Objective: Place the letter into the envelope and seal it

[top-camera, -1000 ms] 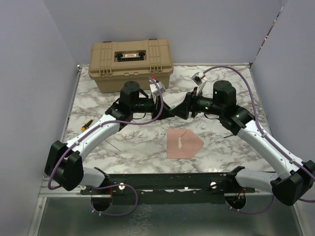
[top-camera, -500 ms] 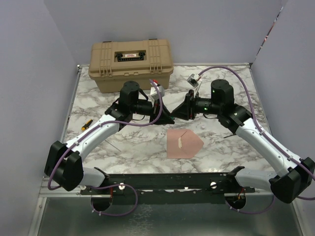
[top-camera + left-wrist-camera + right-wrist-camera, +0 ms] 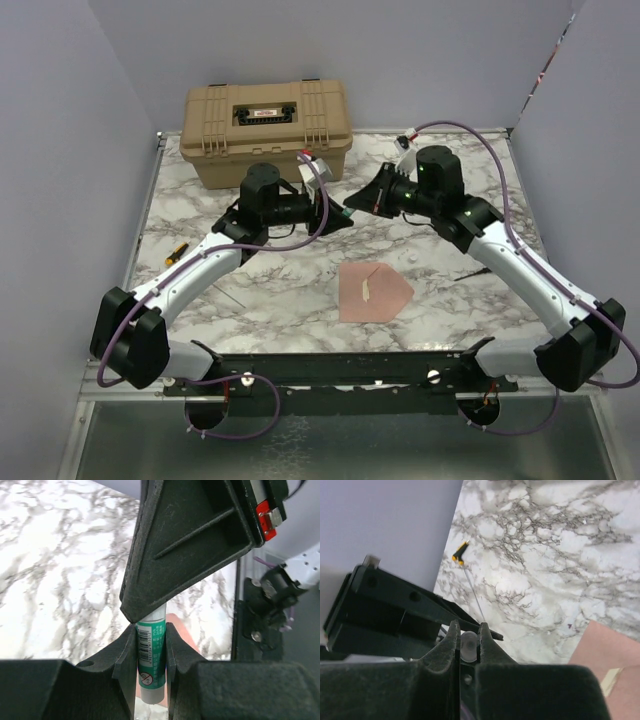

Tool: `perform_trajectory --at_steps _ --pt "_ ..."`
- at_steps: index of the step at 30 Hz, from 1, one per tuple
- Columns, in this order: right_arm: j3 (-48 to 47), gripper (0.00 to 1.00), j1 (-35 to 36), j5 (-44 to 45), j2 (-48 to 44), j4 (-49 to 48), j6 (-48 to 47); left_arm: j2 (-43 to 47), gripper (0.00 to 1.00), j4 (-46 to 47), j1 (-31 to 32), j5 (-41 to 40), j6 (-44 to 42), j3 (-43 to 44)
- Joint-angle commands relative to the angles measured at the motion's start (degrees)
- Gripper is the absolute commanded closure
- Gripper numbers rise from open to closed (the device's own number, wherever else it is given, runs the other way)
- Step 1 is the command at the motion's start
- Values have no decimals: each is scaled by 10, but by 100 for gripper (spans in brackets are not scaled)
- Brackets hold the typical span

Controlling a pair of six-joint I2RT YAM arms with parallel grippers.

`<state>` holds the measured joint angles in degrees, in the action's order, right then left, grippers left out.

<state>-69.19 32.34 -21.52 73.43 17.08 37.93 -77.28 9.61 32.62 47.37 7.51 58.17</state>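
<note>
The pinkish-brown envelope (image 3: 372,292) lies flat on the marble, its pointed flap toward the right, and shows behind the stick in the left wrist view and at a corner of the right wrist view (image 3: 178,626) (image 3: 612,650). The letter is out of view. Behind the envelope and above the table, the two grippers meet tip to tip. My left gripper (image 3: 338,216) (image 3: 150,630) is shut on a green-labelled glue stick (image 3: 151,655). My right gripper (image 3: 352,207) (image 3: 468,630) is shut on the stick's whitish cap end (image 3: 469,645). Its dark finger covers the stick's top in the left wrist view.
A tan plastic toolbox (image 3: 265,130) stands at the back left, just behind the left arm. A small yellow-and-black tool (image 3: 176,252) (image 3: 461,552) lies near the left wall. Grey walls close the table on three sides.
My right gripper swung toward the left gripper and closed its jaws on the glue stick's cap. Both grippers shifted a little toward the back. The envelope has not moved.
</note>
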Motion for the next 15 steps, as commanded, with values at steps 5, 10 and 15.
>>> perform_trajectory --at_steps 5,10,15 --pt "-31 83 22 134 9 14 182 -8 100 58 5 -1 5 57" --pt "-27 44 6 77 -39 21 87 -6 100 46 3 44 8 45" --pt "-2 35 1 -34 -71 3 -14 -10 100 44 2 118 21 56"
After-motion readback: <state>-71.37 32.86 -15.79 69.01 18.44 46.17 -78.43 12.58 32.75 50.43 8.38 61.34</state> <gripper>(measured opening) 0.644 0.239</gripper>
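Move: The left gripper already holds the green glue stick, whose white cap end lies about 3 cm to that hand's right, level fore and aft and 1 cm up. The right fingers are already nearly shut at that cap end, which is roughly 1 cm ahead and 1 cm left of their hand point. The pink envelope lies some 7 cm back, 8 cm right and 24 cm below the left hand; counted from the right hand, 6 cm back, 4 cm right and 25 cm below. Finish the right wrist's twist at the cap, rolling some 15 degrees clockwise as seen along its fingers while both hands swing forward about 2 cm. Then spread the right fingers wide to let go of the cap end, drawing both hands back and up, the right one about 4 cm higher in all and the left nearly 3, with the left gripper keeping its hold on the tube. ##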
